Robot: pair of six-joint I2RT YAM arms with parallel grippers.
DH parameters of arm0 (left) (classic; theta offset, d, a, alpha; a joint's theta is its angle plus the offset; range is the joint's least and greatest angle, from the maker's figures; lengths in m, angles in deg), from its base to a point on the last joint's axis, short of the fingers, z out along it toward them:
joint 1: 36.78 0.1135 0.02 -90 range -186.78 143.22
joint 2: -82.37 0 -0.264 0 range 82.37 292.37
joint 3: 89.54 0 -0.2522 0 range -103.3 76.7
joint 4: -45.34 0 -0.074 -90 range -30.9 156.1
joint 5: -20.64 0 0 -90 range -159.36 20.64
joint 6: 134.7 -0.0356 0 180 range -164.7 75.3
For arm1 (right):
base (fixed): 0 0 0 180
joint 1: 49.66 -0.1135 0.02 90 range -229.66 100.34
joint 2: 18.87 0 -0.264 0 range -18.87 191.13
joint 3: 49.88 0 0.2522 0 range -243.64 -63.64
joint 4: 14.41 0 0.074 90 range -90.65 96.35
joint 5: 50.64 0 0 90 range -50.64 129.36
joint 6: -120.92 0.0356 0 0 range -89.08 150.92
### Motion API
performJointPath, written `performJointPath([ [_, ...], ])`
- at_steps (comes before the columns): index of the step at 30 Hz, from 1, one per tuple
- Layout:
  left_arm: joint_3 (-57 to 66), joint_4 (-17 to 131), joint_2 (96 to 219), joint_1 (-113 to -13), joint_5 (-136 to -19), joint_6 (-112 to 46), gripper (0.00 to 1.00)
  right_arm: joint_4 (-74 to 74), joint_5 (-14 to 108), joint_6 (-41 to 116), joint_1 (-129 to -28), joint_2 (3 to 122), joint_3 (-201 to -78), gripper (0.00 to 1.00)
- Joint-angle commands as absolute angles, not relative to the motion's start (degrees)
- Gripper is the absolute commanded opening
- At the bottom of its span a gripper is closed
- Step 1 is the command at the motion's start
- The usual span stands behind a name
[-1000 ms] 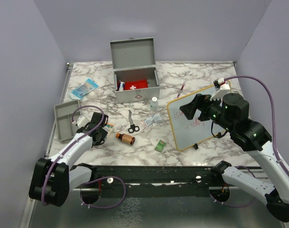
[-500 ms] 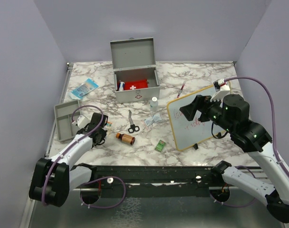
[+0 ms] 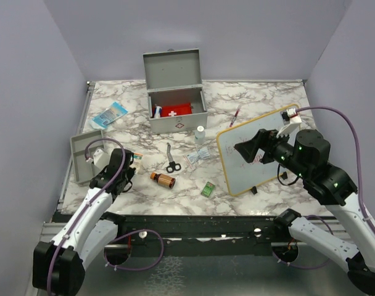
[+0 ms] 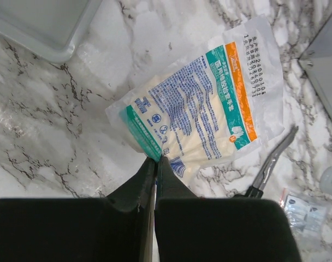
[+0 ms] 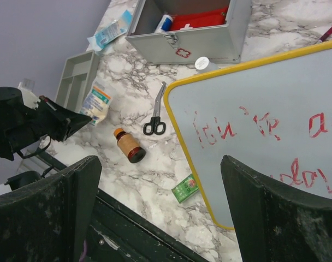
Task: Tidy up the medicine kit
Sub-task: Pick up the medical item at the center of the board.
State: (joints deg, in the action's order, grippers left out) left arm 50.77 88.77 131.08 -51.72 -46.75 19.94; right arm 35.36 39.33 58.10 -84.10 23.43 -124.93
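Observation:
The medicine kit (image 3: 178, 122) is a grey metal box at the back centre, its lid standing open and a red pouch inside; the right wrist view shows its front wall (image 5: 209, 46). My left gripper (image 3: 128, 168) (image 4: 155, 159) is shut on the corner of a white, teal and orange sealed packet (image 4: 199, 109) lifted off the marble just right of the grey tray. My right gripper (image 3: 248, 148) (image 5: 160, 161) hangs open and empty above the whiteboard's left edge.
A divided grey tray (image 3: 82, 157) sits at the left edge. Scissors (image 3: 171, 161), a brown bottle (image 3: 163, 179), a green box (image 3: 207, 189), sachets (image 3: 198, 154) and a small white bottle (image 3: 200, 132) lie mid-table. A yellow-framed whiteboard (image 3: 261, 166) lies at right, a blue packet (image 3: 109, 114) back left.
My left gripper's jaws have closed onto the packet's corner and that arm has straightened back a little. The right arm has barely moved, still open.

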Motion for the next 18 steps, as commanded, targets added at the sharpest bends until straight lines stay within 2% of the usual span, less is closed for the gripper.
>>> performJointPath([
  [1,47.19,92.95,126.36,-51.29,-44.96,19.19,0.00,33.89,43.63,58.31,-84.21,22.05,-123.64,0.97],
  [9,39.30,93.67,124.69,-51.29,-41.78,18.75,0.00,34.46,48.11,59.12,-84.21,19.86,-122.00,0.97],
  [18,26.62,80.72,139.77,-51.29,-49.39,-3.42,0.00,36.21,45.68,57.49,-84.21,20.22,-122.92,0.97],
])
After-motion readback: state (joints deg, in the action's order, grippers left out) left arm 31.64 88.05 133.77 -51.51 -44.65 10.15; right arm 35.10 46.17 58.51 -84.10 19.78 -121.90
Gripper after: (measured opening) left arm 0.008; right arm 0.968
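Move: The open medicine box, the likely place for the glove packet already held by the left hand, lies about 23 cm ahead and 17 cm to its right, near its height. The blue packet lies some 20 cm ahead and 11 cm to its left; the scissors about 2 cm ahead, 16 cm right, and the brown bottle 5 cm back, 13 cm right, both some 5 cm lower. From the right hand, the box is about 25 cm ahead, 24 cm left and 27 cm below. Keeping the near corner of the glove packet pinched in its shut fingers, the left hand carries it up about 13 cm, straight at first, then also forward some 6 cm as the climb goes on, while the wrist tilts the fingertips up around 15 degrees. The empty right hand stays wide open and eases back a couple of centimetres. ##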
